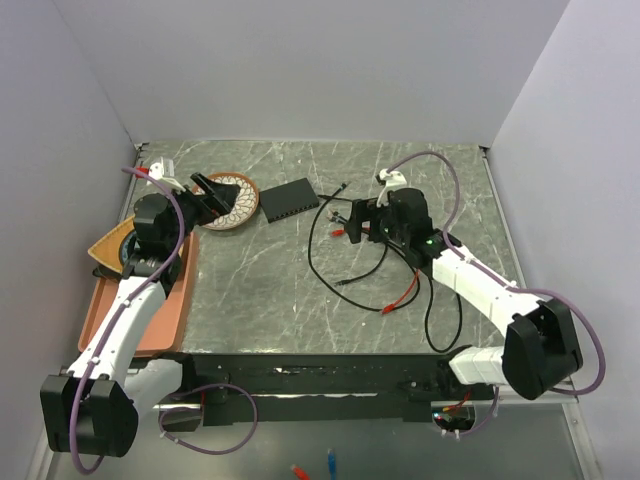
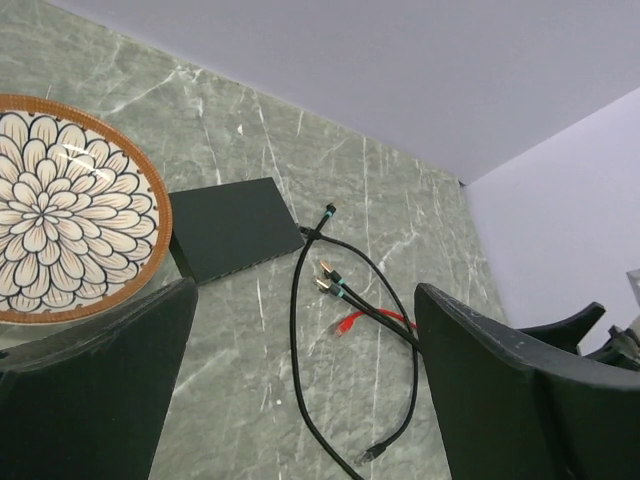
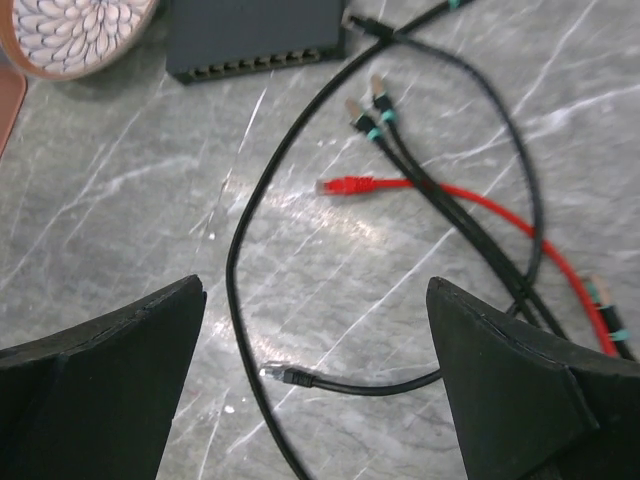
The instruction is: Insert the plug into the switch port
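The switch [image 1: 290, 199] is a flat black box lying at the table's back centre, with its row of sockets facing the near side [image 3: 255, 62]; it also shows in the left wrist view [image 2: 232, 228]. A black cable loops across the table and ends in a clear-tipped plug [image 3: 285, 375], which shows in the other views [image 1: 343, 283] [image 2: 375, 452]. My right gripper [image 1: 342, 222] [image 3: 316, 290] is open and empty, hovering above that plug. My left gripper [image 1: 215, 197] [image 2: 305, 292] is open and empty, above the dish's edge, left of the switch.
A round flower-patterned dish [image 1: 232, 200] sits just left of the switch. A red cable with a red plug [image 3: 345, 186] and two black cables with gold plugs [image 3: 365, 105] lie tangled by the black loop. An orange tray [image 1: 165, 320] lies along the left edge. Walls enclose three sides.
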Robot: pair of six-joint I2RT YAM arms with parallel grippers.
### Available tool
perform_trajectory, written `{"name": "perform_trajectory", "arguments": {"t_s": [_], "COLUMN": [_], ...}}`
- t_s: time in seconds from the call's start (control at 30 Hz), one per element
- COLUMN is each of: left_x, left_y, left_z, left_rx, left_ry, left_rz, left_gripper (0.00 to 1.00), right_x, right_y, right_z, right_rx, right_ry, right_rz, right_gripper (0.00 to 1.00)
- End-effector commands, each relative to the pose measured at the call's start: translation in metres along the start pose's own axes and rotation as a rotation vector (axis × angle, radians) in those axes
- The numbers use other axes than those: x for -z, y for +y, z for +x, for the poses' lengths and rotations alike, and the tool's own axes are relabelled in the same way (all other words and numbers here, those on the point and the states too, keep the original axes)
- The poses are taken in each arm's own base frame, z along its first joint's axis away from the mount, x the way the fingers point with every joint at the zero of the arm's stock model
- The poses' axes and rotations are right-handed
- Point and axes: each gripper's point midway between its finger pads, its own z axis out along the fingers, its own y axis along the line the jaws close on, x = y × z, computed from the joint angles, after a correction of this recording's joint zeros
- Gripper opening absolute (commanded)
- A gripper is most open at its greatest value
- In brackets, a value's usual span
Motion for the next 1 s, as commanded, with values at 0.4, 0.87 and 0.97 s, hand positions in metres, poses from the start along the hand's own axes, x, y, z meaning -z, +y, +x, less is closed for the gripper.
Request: {"name": "perform_trajectory", "arguments": {"t_s": [0.4,0.87,0.97], "left_x": [-0.004,-0.008,-0.007], "left_y": [-0.039,-0.052,-0.055], "left_z": [-0.001,0.015,0.014], "left_rx": [0.024,0.024,0.016], "left_ry": [0.044,0.137,0.133], "left_rz": [0.205,0.311,0.328], "left_gripper": [0.96,0.96,0.96], "right_x": [-0.045,-0.135,-0.145], "right_y": [-0.023,-0.073,-0.084], "right_z": [-0.012,-0.012,-0.022], "right_rx": [0.073,0.140,0.080], "right_ry": [0.113,0.355,0.357], "right_rz": [0.167,0.389,0.384], "right_gripper": [0.99,0.99,0.99]}}
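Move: The far teal-collared plug, on the table beyond the right side of the switch, lies about 22 cm ahead of the right gripper, 2 cm left and 16 cm below. On the same table, the teal-collared pair is some 12 cm ahead and 5 left, the red plug 6 ahead and 4 left, the switch 17 ahead and 18 left. From the left gripper, the switch is about 17 cm ahead, 10 right and 27 below; the far plug 22 ahead, 26 right. Send the open right gripper down a little first, then swiftly forward and still down towards the far plug, about 14 cm out and 8 cm lower in all; dip its left side over 20 degrees and tip the fingers further down. Meanwhile ease the open left gripper some 5 cm right towards the switch, turning it clockwise. Touch nothing yet. ##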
